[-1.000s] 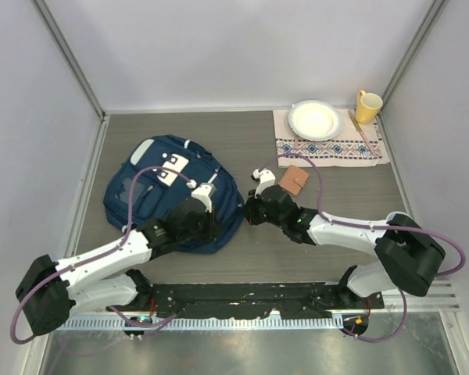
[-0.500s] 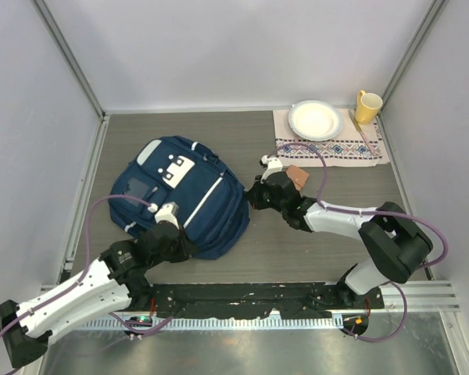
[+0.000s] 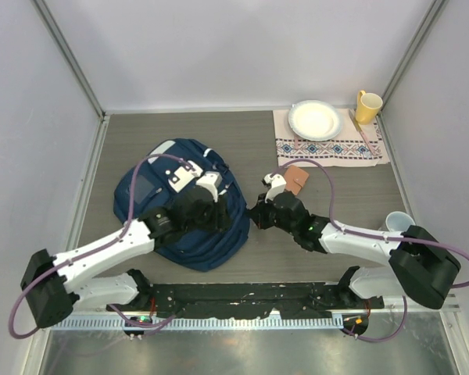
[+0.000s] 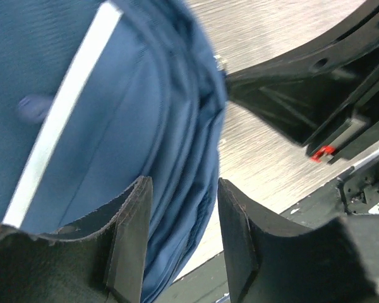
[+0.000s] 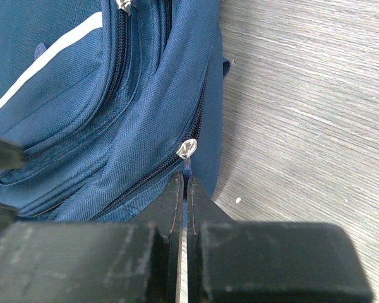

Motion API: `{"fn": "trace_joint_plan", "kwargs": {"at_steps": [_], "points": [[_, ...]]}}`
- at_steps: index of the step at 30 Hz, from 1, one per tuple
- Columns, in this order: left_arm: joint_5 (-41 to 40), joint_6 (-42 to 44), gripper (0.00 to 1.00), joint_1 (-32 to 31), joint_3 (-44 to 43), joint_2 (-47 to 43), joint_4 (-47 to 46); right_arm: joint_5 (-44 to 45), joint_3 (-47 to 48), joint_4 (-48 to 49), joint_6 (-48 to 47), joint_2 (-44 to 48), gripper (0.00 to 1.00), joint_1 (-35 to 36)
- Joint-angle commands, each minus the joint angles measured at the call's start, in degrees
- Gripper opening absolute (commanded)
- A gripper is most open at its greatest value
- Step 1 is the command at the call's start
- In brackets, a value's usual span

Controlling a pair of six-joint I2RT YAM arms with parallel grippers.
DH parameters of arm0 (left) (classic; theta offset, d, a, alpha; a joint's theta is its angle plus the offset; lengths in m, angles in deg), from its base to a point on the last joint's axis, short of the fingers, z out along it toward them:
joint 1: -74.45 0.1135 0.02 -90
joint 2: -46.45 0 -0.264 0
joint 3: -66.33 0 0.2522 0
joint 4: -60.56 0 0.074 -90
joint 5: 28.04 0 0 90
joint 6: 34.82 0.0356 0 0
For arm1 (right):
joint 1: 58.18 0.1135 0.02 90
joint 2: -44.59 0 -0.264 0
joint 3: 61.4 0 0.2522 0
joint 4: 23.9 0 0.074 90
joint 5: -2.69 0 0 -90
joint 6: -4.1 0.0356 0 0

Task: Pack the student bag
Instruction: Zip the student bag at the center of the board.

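The student bag (image 3: pixel 164 226), navy with a pale stripe, lies flat on the table left of centre. My left gripper (image 3: pixel 221 212) hovers over its right side. In the left wrist view it (image 4: pixel 180 237) is open, and the bag's (image 4: pixel 101 126) folded edge runs between the fingers (image 4: pixel 134 233) without being pinched. My right gripper (image 3: pixel 255 219) sits at the bag's right edge. The right wrist view shows it (image 5: pixel 187 183) shut on the small blue zipper pull hanging from a silver slider (image 5: pixel 187 149) on the bag's (image 5: pixel 63 82) side zip, which is closed.
At the back right, a patterned cloth (image 3: pixel 332 146) holds a white plate (image 3: pixel 315 119), with a yellow mug (image 3: pixel 367 105) beside it. A brown wallet (image 3: pixel 295 180) lies just behind my right gripper. A clear cup (image 3: pixel 396 223) stands near the right arm's elbow.
My left arm drew back to the near left, then swung in over the bag's right side, and its jaws opened. The bag shifted slightly. The right gripper stayed shut at the bag's edge.
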Motion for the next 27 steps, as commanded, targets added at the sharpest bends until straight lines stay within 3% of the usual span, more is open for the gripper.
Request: {"fn": "trace_joint_plan", "kwargs": {"at_steps": [1,3,10,27], "points": [[7.93,6.26,0.49,-0.42,-3.43,7.55,-10.79,2.65,0.08,0.52,-1.35,4.01,0.01,0.33],[10.83,6.61,0.5,-0.59,-3.95,9.66,-13.17,2.83,-0.18,0.43,-1.44,4.37,0.01,0.33],[9.61,7.41,0.51,-2.26,-4.66,16.61,-14.05,2.21,-0.71,0.17,-1.61,5.33,0.01,0.33],[-6.82,11.36,0.51,-9.38,-9.23,20.3,-10.27,2.57,-1.41,0.61,-1.35,5.69,0.01,0.33]]}}
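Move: The left hand, half open and above the bag's right side, has the bag edge beside the zip about 7 cm to its right, 1 cm ahead and 6 cm lower. The zip tab, already in the right fingers, lies some 8 cm right, 4 cm ahead and 4 cm below the left hand. From the right hand that bag edge is 3 cm back, 1 cm left and a little lower; the wallet is about 10 cm ahead and 11 cm right. Rightward first and then also down, the left hand travels about 7 cm across and some 4 cm lower to bring its half-open fingers to either side of the bag edge just behind the zip tab, turning about 10 degrees clockwise and slowing early. The right hand keeps the tab pinched and eases about 1.5 cm to the right. ##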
